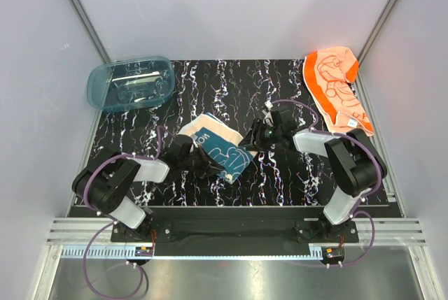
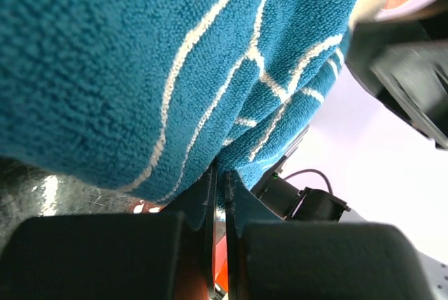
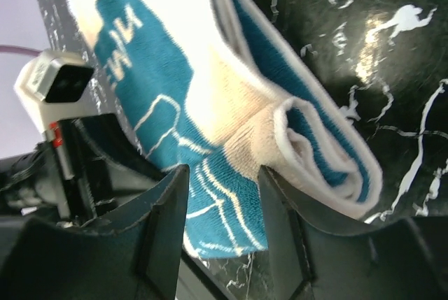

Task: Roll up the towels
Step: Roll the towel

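Observation:
The teal-blue towel (image 1: 220, 147) lies partly rolled in the middle of the mat, its cream underside showing. My left gripper (image 1: 205, 166) is shut on its near edge; in the left wrist view the teal cloth (image 2: 175, 69) fills the frame and is pinched between the fingers of the gripper (image 2: 218, 189). My right gripper (image 1: 250, 139) stands partly open at the towel's right end. In the right wrist view that gripper (image 3: 222, 177) straddles a teal flap beside the rolled end (image 3: 308, 153). The orange towel (image 1: 334, 87) lies spread flat at the back right.
A translucent blue plastic tub (image 1: 130, 83) stands at the back left corner of the black marbled mat (image 1: 280, 174). Grey walls close in both sides. The two grippers are close together over the teal towel.

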Tool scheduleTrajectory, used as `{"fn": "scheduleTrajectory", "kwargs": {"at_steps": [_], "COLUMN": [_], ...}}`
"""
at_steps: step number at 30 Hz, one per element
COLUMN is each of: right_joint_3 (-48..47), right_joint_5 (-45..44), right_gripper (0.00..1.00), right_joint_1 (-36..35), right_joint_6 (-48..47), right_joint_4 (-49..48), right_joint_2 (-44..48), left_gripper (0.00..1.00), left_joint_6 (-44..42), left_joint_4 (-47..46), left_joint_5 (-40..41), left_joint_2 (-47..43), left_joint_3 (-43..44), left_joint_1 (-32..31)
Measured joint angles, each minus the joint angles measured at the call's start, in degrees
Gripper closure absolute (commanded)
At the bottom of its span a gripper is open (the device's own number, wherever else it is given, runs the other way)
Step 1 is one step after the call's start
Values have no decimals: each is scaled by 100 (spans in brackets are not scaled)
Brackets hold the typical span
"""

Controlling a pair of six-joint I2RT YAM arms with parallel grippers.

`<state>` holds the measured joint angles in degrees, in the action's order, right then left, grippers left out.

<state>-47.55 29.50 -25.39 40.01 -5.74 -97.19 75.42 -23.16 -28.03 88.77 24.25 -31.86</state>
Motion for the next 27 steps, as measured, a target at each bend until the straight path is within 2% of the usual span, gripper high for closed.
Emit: {"fn": "scheduleTrajectory", "kwargs": {"at_steps": [4,5,9,13,16,19,22,27], "right_joint_3": [-2,-4,-28,-122,-164,-197,-221,-289], "right_joint_5": [-48,-59,-188,-289,-319,-361,-398,-450], "right_gripper": [48,48,48,47,47,47,47,46], "right_joint_1": [0,-2,-13,-17,-46,-79,-98,-120], "right_joint_6": [140,166,192,179,151,94,68,24], "right_joint_4": [-214,-232,-203,-74,4,61,109,236], "right_joint_2": [-304,-315,-317,-321,-323,-323,-323,-323], "left_gripper": [75,66,53,48,45,43,40,31], "left_joint_6": [-297,-431,-1248,-2345,-3252,-4164,-4940,-5899], "left_joint_4": [289,483,1792,3296,4059,4380,4492,4492], "left_joint_5": [37,94,632,1709,2643,3346,3692,3759], "left_joint_2": [-46,-114,-660,-1099,-1329,-1434,-1329,-437], "left_joint_3": [90,146,575,1436,2146,2750,3130,3515], "left_joint_1": [0,0,-35,-420,-1178,-2002,-2527,-2828]}}
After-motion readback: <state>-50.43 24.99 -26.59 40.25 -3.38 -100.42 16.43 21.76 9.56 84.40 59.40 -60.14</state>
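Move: The left hand has its shut fingertips on the blue towel's near corner; the folded end it goes for has its middle about 6 cm to its right and 2 cm ahead, level with it. The towel's flat part lies some 8 cm left and 12 cm ahead. From the right hand, the folded end's far corner is straight below by about 3 cm, while the orange towel lies about 30 cm right and 15 cm ahead. Opening to about two thirds, the left fingers let go of the blue towel's near corner; the hand edges slightly left, then rises some 11 cm while swinging right, and starts sinking over the folded end as the wrist rolls about 80 degrees around the finger line. The half-open right hand settles 1.5 cm down onto the far corner and stays, fingers astride the fold. ##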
